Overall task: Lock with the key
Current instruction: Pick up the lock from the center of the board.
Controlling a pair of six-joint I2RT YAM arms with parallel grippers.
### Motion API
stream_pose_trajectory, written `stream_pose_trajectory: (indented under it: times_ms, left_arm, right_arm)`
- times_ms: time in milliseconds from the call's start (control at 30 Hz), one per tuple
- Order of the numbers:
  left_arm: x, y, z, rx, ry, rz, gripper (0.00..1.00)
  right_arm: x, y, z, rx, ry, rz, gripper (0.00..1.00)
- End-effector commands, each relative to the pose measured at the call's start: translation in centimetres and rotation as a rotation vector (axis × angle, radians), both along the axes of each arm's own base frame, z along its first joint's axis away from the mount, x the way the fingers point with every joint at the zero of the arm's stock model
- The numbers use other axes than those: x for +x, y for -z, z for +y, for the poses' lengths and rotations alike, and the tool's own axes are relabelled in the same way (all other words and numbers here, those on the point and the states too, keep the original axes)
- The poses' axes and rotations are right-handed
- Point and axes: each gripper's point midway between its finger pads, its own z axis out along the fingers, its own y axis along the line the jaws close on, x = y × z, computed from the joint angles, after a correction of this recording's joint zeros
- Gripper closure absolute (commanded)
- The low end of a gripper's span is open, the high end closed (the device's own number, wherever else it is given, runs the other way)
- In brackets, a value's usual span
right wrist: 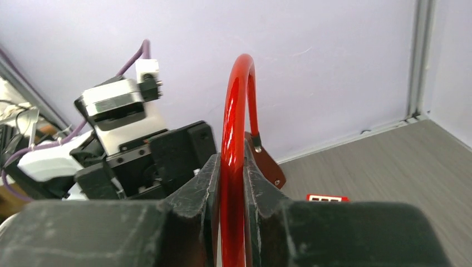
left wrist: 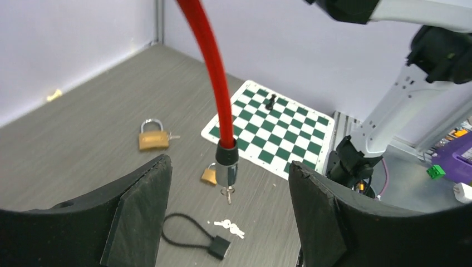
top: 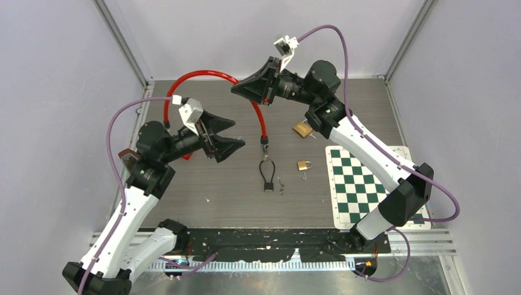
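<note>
A red cable lock [top: 209, 73] arches over the table, and its black and silver lock head [top: 265, 145] hangs high above the surface. My right gripper [top: 244, 90] is shut on the red cable [right wrist: 236, 100] high on the arch, with both pads [right wrist: 207, 177] pressed against it. In the left wrist view the lock head [left wrist: 226, 167] hangs with a small key [left wrist: 228, 194] dangling from its lower end. My left gripper [top: 236, 133] stands open just left of the lock head, not touching it, with its jaws wide apart.
On the table lie a small black cable padlock [top: 267, 178], loose silver keys [top: 281, 185] and two brass padlocks [top: 304, 165] [top: 301, 129]. A green and white chessboard mat [top: 368, 184] lies at the right, with a dark chess piece [left wrist: 270, 102] on it.
</note>
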Motion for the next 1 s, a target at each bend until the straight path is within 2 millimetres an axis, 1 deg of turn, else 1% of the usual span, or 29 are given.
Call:
stream_pose_trajectory:
  times_ms: [0,67,200,267,333,467,633,767,867,967]
  left_arm:
    - [-2.2,-3.1,-0.4,-0.088,0.098,-0.141,0.24]
    - [-2.5,-3.1,-0.6,-0.1,0.12,-0.153,0.24]
    - [-2.8,-2.7,-1.1,-0.132,0.166,-0.127,0.24]
    - [-2.7,-2.7,-1.4,-0.157,0.188,-0.11,0.24]
    - [-2.2,-2.6,-1.7,-0.177,0.197,-0.088,0.24]
    - [-1.3,-2.9,-2.6,-0.207,0.225,-0.064,0.24]
    - [-0.2,-3.5,-3.9,-0.242,0.301,0.042,0.23]
    - [0.4,-3.8,-4.5,-0.305,0.355,0.106,0.23]
    - [0.4,-4.6,-4.6,-0.37,0.382,0.105,0.22]
    - [0.3,-5.3,-5.0,-0.396,0.417,0.097,0.22]
  right_arm:
    - [-0.7,-7.7,-2.5,0.162,0.118,-0.142,0.95]
    - [-0.3,-8.6,-2.9,0.186,0.157,-0.137,0.95]
    - [0.5,-9.7,-3.6,0.222,0.221,-0.118,0.95]
    - [0.8,-10.1,-4.0,0.234,0.246,-0.111,0.95]
    - [0.7,-10.4,-4.1,0.246,0.247,-0.106,0.95]
    - [-0.2,-11.3,-4.1,0.284,0.204,-0.09,0.95]
    - [-1.6,-12.5,-4.3,0.341,0.135,-0.08,0.95]
    - [-2.4,-13.6,-4.6,0.379,0.105,-0.073,0.95]
    - [-2.6,-13.8,-4.7,0.4,0.086,-0.052,0.95]
    - [-2.9,-14.1,-4.7,0.434,0.056,-0.031,0.95]
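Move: The red lock's keyed metal end dangles about 6 cm to the right of the open left hand, 2 cm farther out and some 7 cm below it. From the right hand, which already holds the lock's hose, that end hangs about 17 cm lower, 4 cm back and 6 cm right. On the table, some 36 cm below the left hand, the black cable lock lies 2 cm ahead and 7 cm right, the small padlock 6 cm ahead and 20 cm right. Towards the red lock's dangling keyed end goes the left hand: it first draws back about 2 cm, then sweeps some 5 cm right and forward, turning clockwise with its fingertips tipping up, fingers staying wide open. The right hand keeps its pinch on the hose and raises it about 6 cm, tilting its fingertips up; it swings forward, then partly back. ##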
